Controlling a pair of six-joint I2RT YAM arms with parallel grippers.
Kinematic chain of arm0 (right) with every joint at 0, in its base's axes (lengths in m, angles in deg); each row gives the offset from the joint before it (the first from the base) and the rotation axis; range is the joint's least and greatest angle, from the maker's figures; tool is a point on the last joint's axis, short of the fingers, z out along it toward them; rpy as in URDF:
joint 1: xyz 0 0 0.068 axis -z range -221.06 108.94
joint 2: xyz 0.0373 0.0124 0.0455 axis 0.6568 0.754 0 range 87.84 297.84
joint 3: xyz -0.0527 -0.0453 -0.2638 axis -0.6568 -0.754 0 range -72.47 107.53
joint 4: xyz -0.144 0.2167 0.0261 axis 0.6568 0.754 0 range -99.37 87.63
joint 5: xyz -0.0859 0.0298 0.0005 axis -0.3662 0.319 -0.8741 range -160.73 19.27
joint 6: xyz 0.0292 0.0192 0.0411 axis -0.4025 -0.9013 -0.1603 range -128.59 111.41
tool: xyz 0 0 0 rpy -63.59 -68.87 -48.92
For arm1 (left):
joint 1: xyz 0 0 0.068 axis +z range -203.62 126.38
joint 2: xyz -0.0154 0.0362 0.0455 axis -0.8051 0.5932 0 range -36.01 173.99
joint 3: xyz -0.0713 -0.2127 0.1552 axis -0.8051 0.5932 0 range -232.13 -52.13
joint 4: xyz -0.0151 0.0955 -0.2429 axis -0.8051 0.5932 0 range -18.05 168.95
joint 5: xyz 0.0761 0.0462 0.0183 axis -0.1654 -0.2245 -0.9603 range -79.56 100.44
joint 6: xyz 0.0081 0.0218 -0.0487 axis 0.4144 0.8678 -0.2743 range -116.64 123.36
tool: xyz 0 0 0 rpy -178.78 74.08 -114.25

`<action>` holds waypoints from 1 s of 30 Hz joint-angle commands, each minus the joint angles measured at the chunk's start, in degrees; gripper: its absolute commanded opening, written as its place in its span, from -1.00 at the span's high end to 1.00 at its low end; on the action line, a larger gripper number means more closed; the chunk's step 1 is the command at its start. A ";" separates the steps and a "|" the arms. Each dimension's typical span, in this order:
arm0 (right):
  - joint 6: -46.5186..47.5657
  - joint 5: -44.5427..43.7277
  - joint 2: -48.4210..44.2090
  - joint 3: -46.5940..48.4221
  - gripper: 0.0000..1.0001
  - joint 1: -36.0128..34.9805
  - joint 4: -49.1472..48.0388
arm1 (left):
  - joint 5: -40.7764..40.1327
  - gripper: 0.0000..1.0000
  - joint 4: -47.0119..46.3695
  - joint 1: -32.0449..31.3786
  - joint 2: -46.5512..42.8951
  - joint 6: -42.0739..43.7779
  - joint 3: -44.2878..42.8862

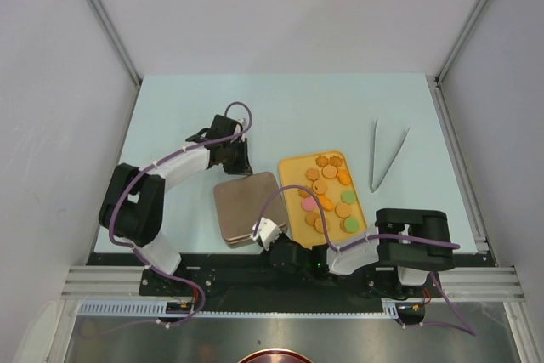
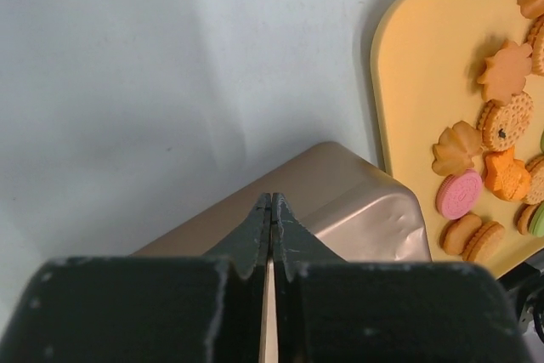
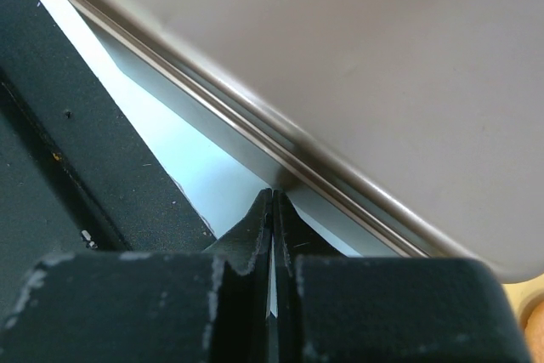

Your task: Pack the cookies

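The cookies lie spread on an orange tray: mostly tan and orange ones, plus a pink and a few green. In the left wrist view the cookies sit on the tray at the right. A brown rounded-square tin with its lid on stands left of the tray. My left gripper is at the tin's far edge. It is shut with nothing between its tips, over the tin. My right gripper is at the tin's near edge. It is shut and empty, tips against the tin's lower rim.
Metal tweezers lie on the table right of the tray. The black base rail runs close behind the right gripper. Grey walls enclose the pale table on three sides.
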 commanded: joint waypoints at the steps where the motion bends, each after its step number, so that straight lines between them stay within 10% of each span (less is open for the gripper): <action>1: 1.33 -5.33 0.44 2.14 1.00 2.00 -4.09 | 2.18 0.87 6.96 -2.18 -2.12 0.17 -0.87; 17: 3.08 -5.94 -4.57 2.14 1.00 -1.43 2.50 | 0.24 0.14 15.05 2.48 -1.60 0.52 -18.00; 30: 3.17 -6.64 -4.83 2.14 1.00 -9.15 5.66 | -1.17 0.10 14.44 3.97 -2.39 0.34 -17.48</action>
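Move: Both shut grippers are at the lidded box. The lid's middle lies about 9 cm back from the left hand, neither left nor right, and roughly 1 cm lower; the cookie tray is some 19 cm right and 8 cm back, the pink cookie 16 cm right and 8 cm back. From the right hand, at the box's near wall, the lid's middle is about 9 cm ahead, 3 cm left and slightly higher, the tray's 10 cm ahead and 15 cm right. Straight up at first, then up and forward, the left hand comes off the lid's far rim, rising about 8 cm and travelling some 4 cm outward while its fingers spread to nearly half open. The right hand, fingers kept shut, comes free of the box's near wall, lifts slightly, then draws back towards its base with growing speed, about 3 cm from its farthest reach. ##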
